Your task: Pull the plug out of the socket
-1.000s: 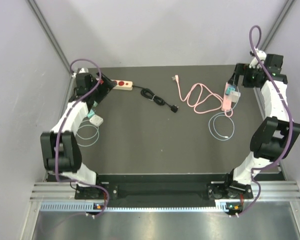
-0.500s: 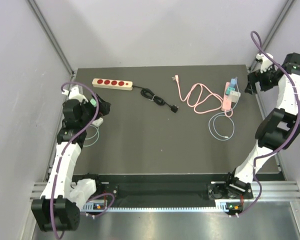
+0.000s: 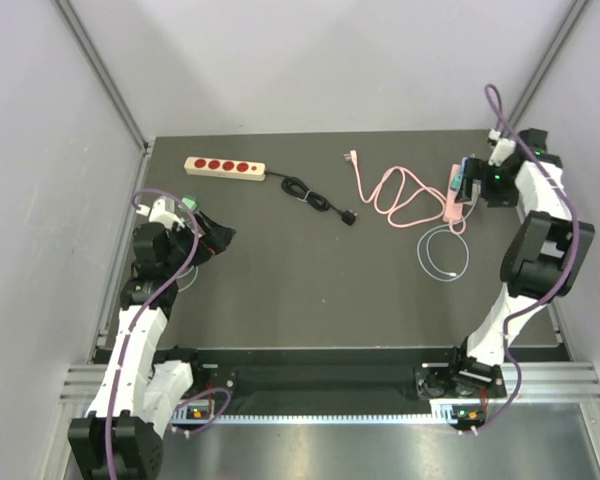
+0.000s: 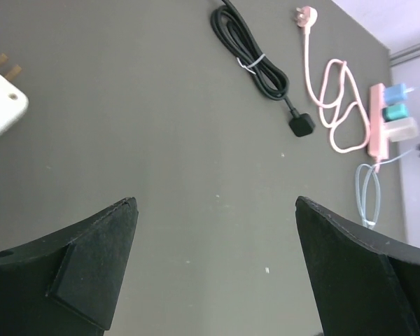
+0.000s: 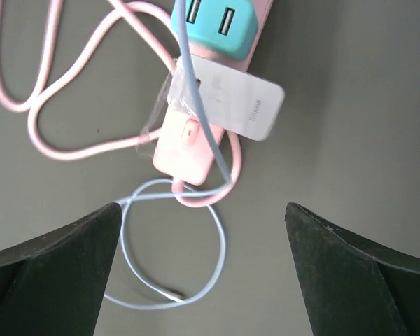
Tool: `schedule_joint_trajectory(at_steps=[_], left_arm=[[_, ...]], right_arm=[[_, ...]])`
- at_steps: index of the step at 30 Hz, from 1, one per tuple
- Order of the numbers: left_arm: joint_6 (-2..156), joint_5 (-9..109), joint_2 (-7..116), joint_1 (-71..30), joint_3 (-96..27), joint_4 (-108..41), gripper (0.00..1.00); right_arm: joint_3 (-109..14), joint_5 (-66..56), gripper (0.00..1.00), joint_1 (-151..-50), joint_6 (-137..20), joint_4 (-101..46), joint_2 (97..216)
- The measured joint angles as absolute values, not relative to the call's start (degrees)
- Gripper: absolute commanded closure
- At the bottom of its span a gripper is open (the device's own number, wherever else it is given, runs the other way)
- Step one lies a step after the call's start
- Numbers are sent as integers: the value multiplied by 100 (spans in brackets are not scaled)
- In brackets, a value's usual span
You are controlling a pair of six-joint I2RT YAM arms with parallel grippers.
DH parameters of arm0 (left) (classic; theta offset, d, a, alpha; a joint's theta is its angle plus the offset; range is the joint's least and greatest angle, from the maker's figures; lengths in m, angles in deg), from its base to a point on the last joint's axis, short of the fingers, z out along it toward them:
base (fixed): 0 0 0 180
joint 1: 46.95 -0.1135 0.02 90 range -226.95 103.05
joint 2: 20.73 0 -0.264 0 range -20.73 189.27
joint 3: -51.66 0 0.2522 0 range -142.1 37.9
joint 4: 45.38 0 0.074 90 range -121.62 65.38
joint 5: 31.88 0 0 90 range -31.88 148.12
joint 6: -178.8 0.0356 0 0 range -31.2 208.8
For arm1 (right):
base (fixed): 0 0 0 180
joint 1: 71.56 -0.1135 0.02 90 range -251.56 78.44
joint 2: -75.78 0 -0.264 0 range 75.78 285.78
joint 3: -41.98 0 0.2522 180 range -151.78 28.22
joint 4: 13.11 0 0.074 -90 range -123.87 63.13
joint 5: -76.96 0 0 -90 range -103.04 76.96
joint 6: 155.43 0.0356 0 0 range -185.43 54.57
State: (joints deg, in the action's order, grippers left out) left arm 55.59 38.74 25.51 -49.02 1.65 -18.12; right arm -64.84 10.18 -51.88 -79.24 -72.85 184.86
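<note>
The socket is a pink power strip (image 3: 453,194) at the table's right, with its pink cord (image 3: 398,194) coiled to its left. A teal plug (image 5: 217,24) and a white plug (image 5: 232,105) sit in the strip, and the left wrist view shows a blue plug (image 4: 397,93) beyond them. From the blue plug a pale blue cable (image 5: 173,241) runs into a loop. My right gripper (image 5: 203,206) hangs open just above the strip's end (image 5: 186,148), touching nothing. Far from it, at the left, my left gripper (image 4: 215,203) is open over bare table.
A beige strip with red sockets (image 3: 225,167) lies at the back left. Its black cord (image 3: 310,193) ends in a loose black plug (image 4: 302,126). A loose white adapter (image 4: 1,112) lies by the left gripper. Grey walls close in both sides.
The left arm has drawn back from the beige strip to the near left and opened a little wider. The right arm swung out to the right edge, then returned over the pink strip.
</note>
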Motion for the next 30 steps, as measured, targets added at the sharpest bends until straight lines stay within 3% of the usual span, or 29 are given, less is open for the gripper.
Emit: schedule_joint_trajectory(at_steps=[6,13,21,30], left_arm=[[5135,3691,2524,-4902,353,-1917,1],[4917,3603,2409,-4902,447,-1917,1],[4744,3605,2256,-4902,548,-1919,1],[4646,3601,2256,-4902,554,-1922,1]], right_arm=[[-6508,-564,0,-6021,-6370,-6874,18501],[-6923,-1622,2,-6093,-5633,-6607,18803],[-6986,-1950,8,-6143,-5441,-6574,19124],[-7056,-1871,25,-6124,-5384,-6574,19358]])
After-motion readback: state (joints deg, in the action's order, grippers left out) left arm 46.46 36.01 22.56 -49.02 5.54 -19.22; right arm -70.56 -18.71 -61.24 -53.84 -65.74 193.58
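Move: The white plug on the pink power strip is about 7 cm ahead of the right hand, 1 cm to its left and some 6 cm below. The teal plug sits next to it, roughly 3 cm farther out and 2 cm more to the left. The blue plug is about 7 cm beyond the white one and 1 cm left of it. From the left hand, the white plug is some 19 cm ahead, 57 cm to the right and 15 cm below. Over the white plug goes the right hand, reaching forward about 5 cm with a brief swing out to the left and back, while turning some 25 degrees clockwise to line up with the strip. It then sinks about 3 cm, and the wide-open fingers begin to close around the plug, ending roughly three-quarters open; a firm touch can't be made out. ##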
